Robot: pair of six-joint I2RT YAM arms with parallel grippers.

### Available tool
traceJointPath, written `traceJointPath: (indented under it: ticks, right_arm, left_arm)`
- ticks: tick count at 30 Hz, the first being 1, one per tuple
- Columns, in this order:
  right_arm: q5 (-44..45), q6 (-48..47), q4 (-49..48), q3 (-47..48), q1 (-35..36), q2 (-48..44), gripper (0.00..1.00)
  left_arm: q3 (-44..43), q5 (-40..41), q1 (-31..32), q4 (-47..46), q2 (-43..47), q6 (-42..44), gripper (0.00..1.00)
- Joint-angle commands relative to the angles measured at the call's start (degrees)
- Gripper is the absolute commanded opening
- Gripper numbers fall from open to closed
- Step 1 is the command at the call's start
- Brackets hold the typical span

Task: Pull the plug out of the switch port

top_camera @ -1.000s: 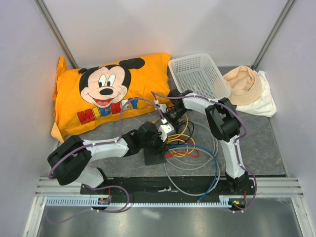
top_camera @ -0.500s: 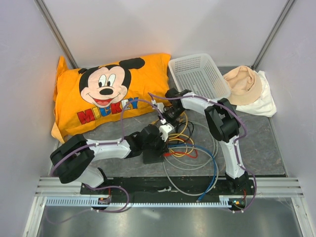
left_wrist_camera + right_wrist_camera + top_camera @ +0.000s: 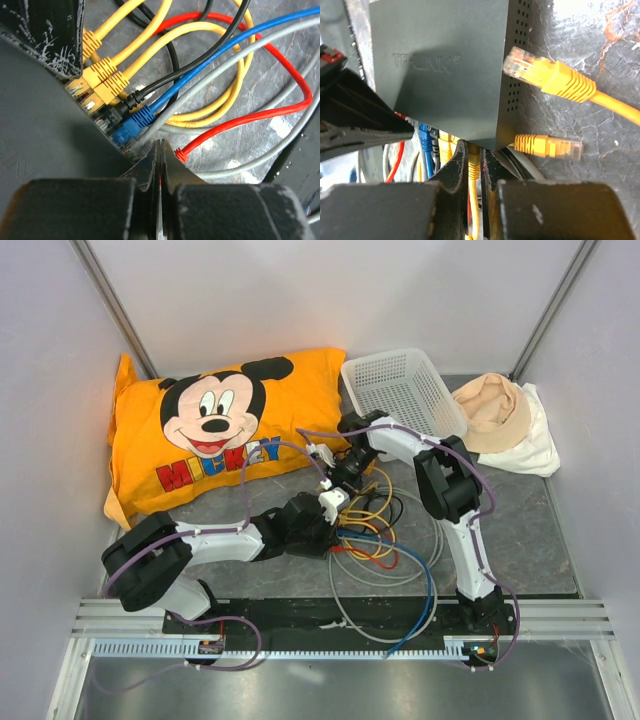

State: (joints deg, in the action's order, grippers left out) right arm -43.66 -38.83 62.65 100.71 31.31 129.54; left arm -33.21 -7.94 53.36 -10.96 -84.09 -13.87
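Note:
The black switch (image 3: pixel 445 65) lies flat; in the top view the left wrist hides most of it. Yellow, black and blue plugs (image 3: pixel 135 122) sit in its port row. My right gripper (image 3: pixel 474 150) is shut on a yellow plug (image 3: pixel 475 167) at the switch's far corner port. My left gripper (image 3: pixel 160 150) is shut, with its tips at the switch's edge beside the blue plug. The red cable's boot (image 3: pixel 180 155) runs behind its right finger. From above, the left gripper (image 3: pixel 322 510) is just in front of the right one.
Two loose yellow plugs (image 3: pixel 550 77) lie on the mat beside the switch. Tangled cable loops (image 3: pixel 385 540) spread toward the right arm's base. An orange Mickey pillow (image 3: pixel 215 430), a white mesh basket (image 3: pixel 400 390) and a beige cloth (image 3: pixel 495 410) line the back.
Both grippers have shifted a little away from the bases. The switch has slid with them under the left wrist, and the cable loops have dragged along.

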Motion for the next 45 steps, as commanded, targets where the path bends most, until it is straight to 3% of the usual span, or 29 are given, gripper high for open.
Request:
traceJointPath:
  ticks: [1,6,8,10,14,19,26,33,41,45]
  right_arm:
    - [10.9,-15.5,9.8,5.4,-4.8,9.1,0.03]
    - [4.8,-9.0,14.3,8.5,-5.5,12.8,0.01]
    - [4.4,2.9,8.3,2.0,-5.6,11.4,0.00]
    - [2.1,7.9,5.4,-3.3,-5.6,8.1,0.01]
    - [4.6,17.0,-3.8,-14.5,-5.7,2.9,0.00]
    - [11.1,23.8,-4.0,-13.7,-5.9,4.1,0.00]
    - [10.0,24.2,-3.7,-9.7,-5.9,1.1,0.00]
    - [22.8,19.7,-5.0,-5.6,-5.8,-12.1,0.00]
    - [41.6,18.3,-8.2,-9.9,-6.2,-17.6,0.01]
    - [44.8,19.0,-9.7,-10.1,-6.3,-17.9,0.04]
  left_arm:
    - [2.4,6.0,-1.1,8.4,-1.7,-0.7,0.02]
    - [2.2,7.5,-1.4,7.5,-2.7,-0.8,0.02]
    - [2.1,7.8,-1.9,7.6,-3.2,-1.2,0.02]
    - [2.1,7.8,-2.5,7.6,-3.3,-1.7,0.01]
    - [1.8,7.8,-3.3,7.5,-3.8,-2.3,0.02]
    - [1.7,9.3,-3.8,7.3,-4.2,-2.6,0.02]
    - [2.3,9.0,-3.9,7.1,-2.7,-2.1,0.02]
    - [2.7,6.8,-4.1,6.6,1.6,0.7,0.01]
    - [3.2,6.6,-6.6,5.3,5.7,3.8,0.01]
    - [3.3,6.5,-8.0,3.8,6.8,5.0,0.02]
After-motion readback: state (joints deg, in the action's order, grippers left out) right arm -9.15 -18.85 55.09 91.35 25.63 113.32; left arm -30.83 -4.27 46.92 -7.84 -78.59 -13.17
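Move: The yellow plug is already in the right fingers, still at the switch's far port corner. From the right hand the switch's middle lies about 4 cm back and 5 cm left, and a loose yellow plug some 3 cm ahead and 3 cm left. From the left hand, the switch's middle is roughly 3 cm ahead and 2 cm left, the blue plug 3 cm ahead and 1 cm right, and the held plug about 7 cm ahead and 3 cm right. All sit near finger height. Keep the right grip on the yellow plug and tug it right and back with a dip of about 2 cm, pause, then sweep forward, right and up away from the switch, roughly 11 cm, swinging the fingers rightward. Keep the shut left fingertips against the switch's port edge, settling slightly, then carry them left and forward about 4 cm, rising at the end. ##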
